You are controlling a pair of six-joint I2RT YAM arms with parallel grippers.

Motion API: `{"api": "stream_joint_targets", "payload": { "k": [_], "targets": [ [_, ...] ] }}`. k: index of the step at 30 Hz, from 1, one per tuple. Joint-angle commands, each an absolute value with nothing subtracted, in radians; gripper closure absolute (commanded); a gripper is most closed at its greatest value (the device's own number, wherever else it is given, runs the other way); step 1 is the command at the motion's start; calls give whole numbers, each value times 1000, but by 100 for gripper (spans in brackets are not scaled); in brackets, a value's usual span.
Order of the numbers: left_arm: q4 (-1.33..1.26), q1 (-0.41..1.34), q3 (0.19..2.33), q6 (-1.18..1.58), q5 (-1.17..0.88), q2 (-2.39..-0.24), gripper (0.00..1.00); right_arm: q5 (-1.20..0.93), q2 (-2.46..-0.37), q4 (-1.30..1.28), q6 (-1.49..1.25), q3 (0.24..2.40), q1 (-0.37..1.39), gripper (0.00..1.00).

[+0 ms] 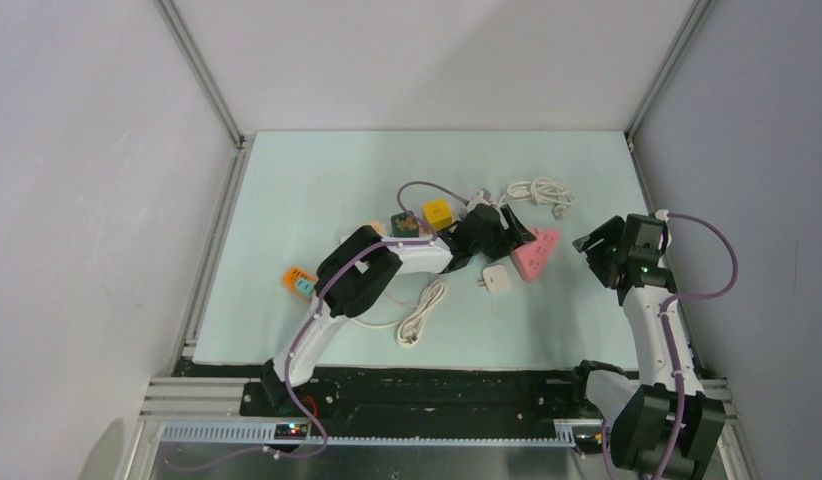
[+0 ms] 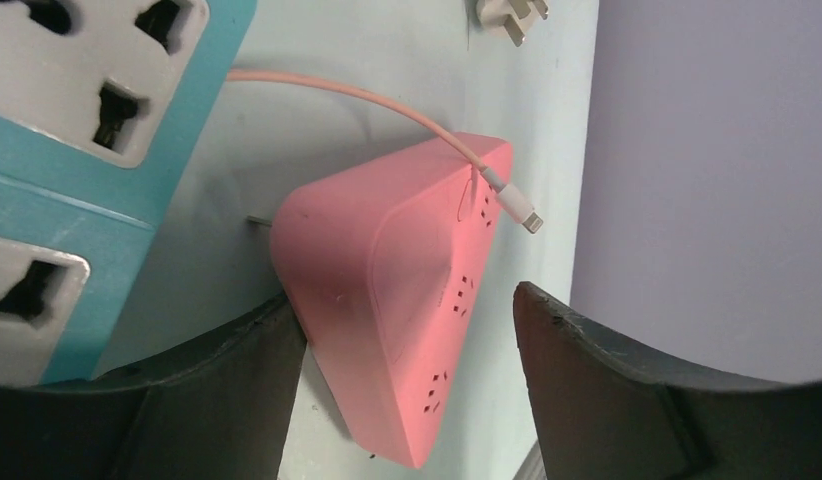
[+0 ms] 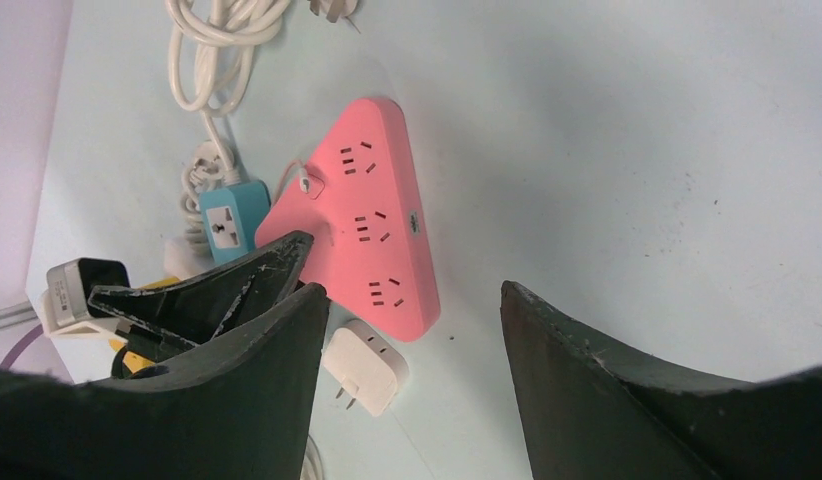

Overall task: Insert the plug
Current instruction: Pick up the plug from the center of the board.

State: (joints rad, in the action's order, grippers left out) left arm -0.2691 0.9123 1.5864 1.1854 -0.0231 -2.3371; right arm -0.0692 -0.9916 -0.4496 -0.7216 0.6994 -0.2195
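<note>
A pink triangular power strip [image 1: 537, 253] lies right of centre on the table. A white two-prong plug [image 1: 495, 280] lies just beside the strip's near corner, prongs pointing left; it also shows in the right wrist view [image 3: 365, 365]. My left gripper [image 2: 405, 305] straddles the pink strip [image 2: 387, 260]. Its left finger [image 2: 257, 360] rests against the strip's edge, and the right finger stands apart from it. My right gripper [image 3: 409, 295] hovers open to the right of the strip [image 3: 372, 220], with nothing between its fingers.
A teal socket block [image 2: 77, 150] lies next to the strip, and a pink cable with a small connector [image 2: 517, 205] drapes over the strip. A coiled white cable [image 1: 540, 192] lies behind it and another white cable [image 1: 422, 312] lies near the front. Yellow [image 1: 437, 213] and orange [image 1: 299, 281] blocks lie to the left.
</note>
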Motion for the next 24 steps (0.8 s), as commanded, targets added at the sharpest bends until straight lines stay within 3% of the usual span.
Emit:
{"api": "stream_joint_targets", "payload": {
  "k": [1, 4, 12, 16, 19, 24],
  "targets": [
    [-308, 917, 1592, 1275, -69, -2358, 21, -82, -959, -444, -709, 696, -227, 31],
    [-381, 920, 1549, 1318, -93, -2366, 27, -87, -959, -442, -710, 696, -227, 31],
    [-473, 919, 1483, 1331, -83, -2362, 54, -90, -962, -438, -709, 696, -227, 31],
    [-483, 918, 1469, 1310, -69, -2349, 75, -124, -972, -432, -705, 696, -228, 31],
    [-490, 917, 1455, 1297, -68, -2319, 97, -167, -985, -421, -687, 696, -228, 31],
    [-525, 899, 1411, 1293, -119, -2238, 100, -336, -1025, -407, -678, 696, -232, 27]
  ]
}}
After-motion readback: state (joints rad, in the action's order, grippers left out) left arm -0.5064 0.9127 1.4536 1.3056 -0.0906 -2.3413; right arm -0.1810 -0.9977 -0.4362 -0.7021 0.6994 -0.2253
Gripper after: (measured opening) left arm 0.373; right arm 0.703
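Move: The pink triangular plug is right at my left hand's open fingers: its middle is about 4 cm to the right, level fore and aft, some 2 cm lower. The teal strip lies roughly 10 cm to the left and 4 cm farther out, the white adapter about 6 cm back and 5 cm left, the white coil some 16 cm ahead and 5 cm right. From my right hand, the plug lies about 10 cm left, 6 cm ahead and 11 cm below. I shut my left hand's wide-open fingers from either side onto the near-left part of the pink plug until they stop on its thickness, and keep the pinch. Meanwhile that hand eases back about 1.5 cm, dips slightly and comes up again, rolling some 10 degrees so its left side drops. Late on, my right hand starts left towards the plug, just under 2 cm, fingers staying open. ##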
